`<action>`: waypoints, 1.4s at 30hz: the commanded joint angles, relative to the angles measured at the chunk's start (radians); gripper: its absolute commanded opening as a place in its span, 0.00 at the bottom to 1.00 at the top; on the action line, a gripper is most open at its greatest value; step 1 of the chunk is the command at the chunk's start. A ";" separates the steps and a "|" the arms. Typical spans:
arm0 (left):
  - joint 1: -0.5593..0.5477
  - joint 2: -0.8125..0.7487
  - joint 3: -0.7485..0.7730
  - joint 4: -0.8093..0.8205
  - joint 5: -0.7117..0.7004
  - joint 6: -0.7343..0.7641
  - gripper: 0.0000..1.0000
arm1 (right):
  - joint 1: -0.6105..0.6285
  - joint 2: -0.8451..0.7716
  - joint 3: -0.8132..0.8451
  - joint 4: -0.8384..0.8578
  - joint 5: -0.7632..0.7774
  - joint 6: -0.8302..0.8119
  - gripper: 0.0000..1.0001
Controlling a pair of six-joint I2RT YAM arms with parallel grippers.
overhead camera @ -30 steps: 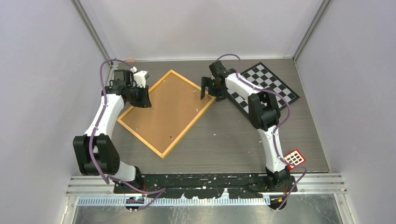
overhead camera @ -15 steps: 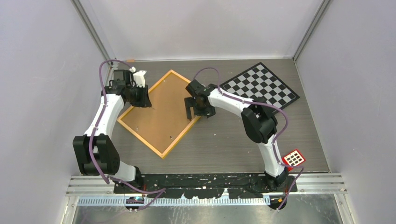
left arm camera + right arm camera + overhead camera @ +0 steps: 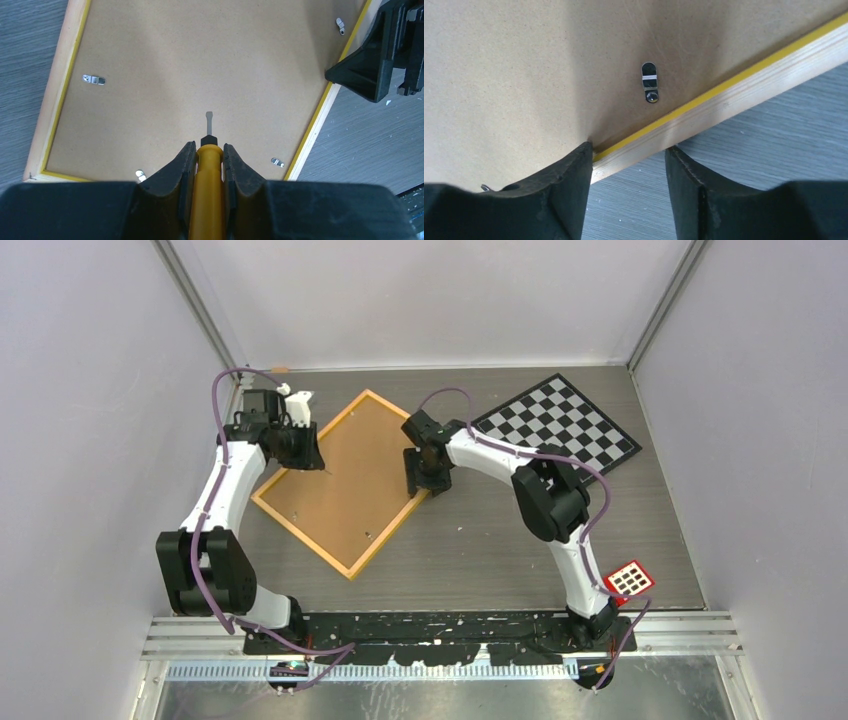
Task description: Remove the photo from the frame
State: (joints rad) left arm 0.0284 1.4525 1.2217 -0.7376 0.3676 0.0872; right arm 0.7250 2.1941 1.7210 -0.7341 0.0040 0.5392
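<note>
The frame [image 3: 345, 485] lies face down on the table, its brown backing board up and its yellow-orange rim [image 3: 734, 97] around it. The photo is hidden under the board. Small metal clips [image 3: 94, 79] [image 3: 649, 81] sit along the edges. My left gripper [image 3: 312, 455] [image 3: 206, 146] is shut on a yellow-handled screwdriver [image 3: 206, 175], whose tip [image 3: 209, 117] points at the board near its middle. My right gripper [image 3: 418, 483] [image 3: 628, 152] stands open astride the frame's right rim: one finger [image 3: 569, 175] rests on the board, the other [image 3: 684, 175] stands over the table, apart from the rim.
A black-and-white checkerboard [image 3: 560, 425] lies at the back right. A small red-and-white tag [image 3: 631, 580] sits near the right arm's base. Grey walls close in the table on three sides.
The right arm has swung toward the front and left from the frame's far right corner to partway along its right rim, and its jaws have narrowed. The left arm and screwdriver have not moved.
</note>
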 commanded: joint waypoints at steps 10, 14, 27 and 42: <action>0.007 -0.057 0.021 0.009 0.041 0.031 0.00 | -0.224 -0.023 -0.062 -0.094 -0.047 -0.306 0.35; 0.006 -0.055 0.022 0.007 0.047 0.047 0.00 | -0.246 0.004 0.018 -0.105 -0.116 -0.396 0.31; 0.007 -0.053 0.039 0.020 0.042 0.061 0.00 | -0.209 0.049 0.008 -0.192 -0.149 -0.224 0.63; -0.004 -0.007 0.101 -0.034 0.056 0.201 0.00 | -0.208 -0.012 -0.035 -0.223 -0.084 -0.463 0.01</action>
State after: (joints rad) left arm 0.0284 1.4372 1.2556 -0.7586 0.3946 0.2035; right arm 0.5060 2.1712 1.6932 -0.8837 -0.1719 0.3065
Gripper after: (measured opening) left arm 0.212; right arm 0.073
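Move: The right hand's parted fingers already straddle the frame edge on its near-right side, with the wood right at the fingertips, about 1 cm below the hand point. A metal clip sits on the backing some 4 cm straight ahead; the frame's near corner is about 15 cm back and 12 cm to the left, and the chessboard's middle roughly 13 cm ahead and 28 cm to the right. From the left hand, that gripped stretch of edge lies about 20 cm right, 2 cm back and 14 cm below. With its fingers narrowing around the frame edge, the right hand sweeps low over the table to the right by nearly 10 cm and about 5 cm forward, dragging the edge towards the chessboard side so that the frame swings round. It then loosens its fingers, draws back some 4 cm along the edge while tipping its fingertips about 10 degrees back towards the base, and closes almost fully to pinch the wooden edge. ##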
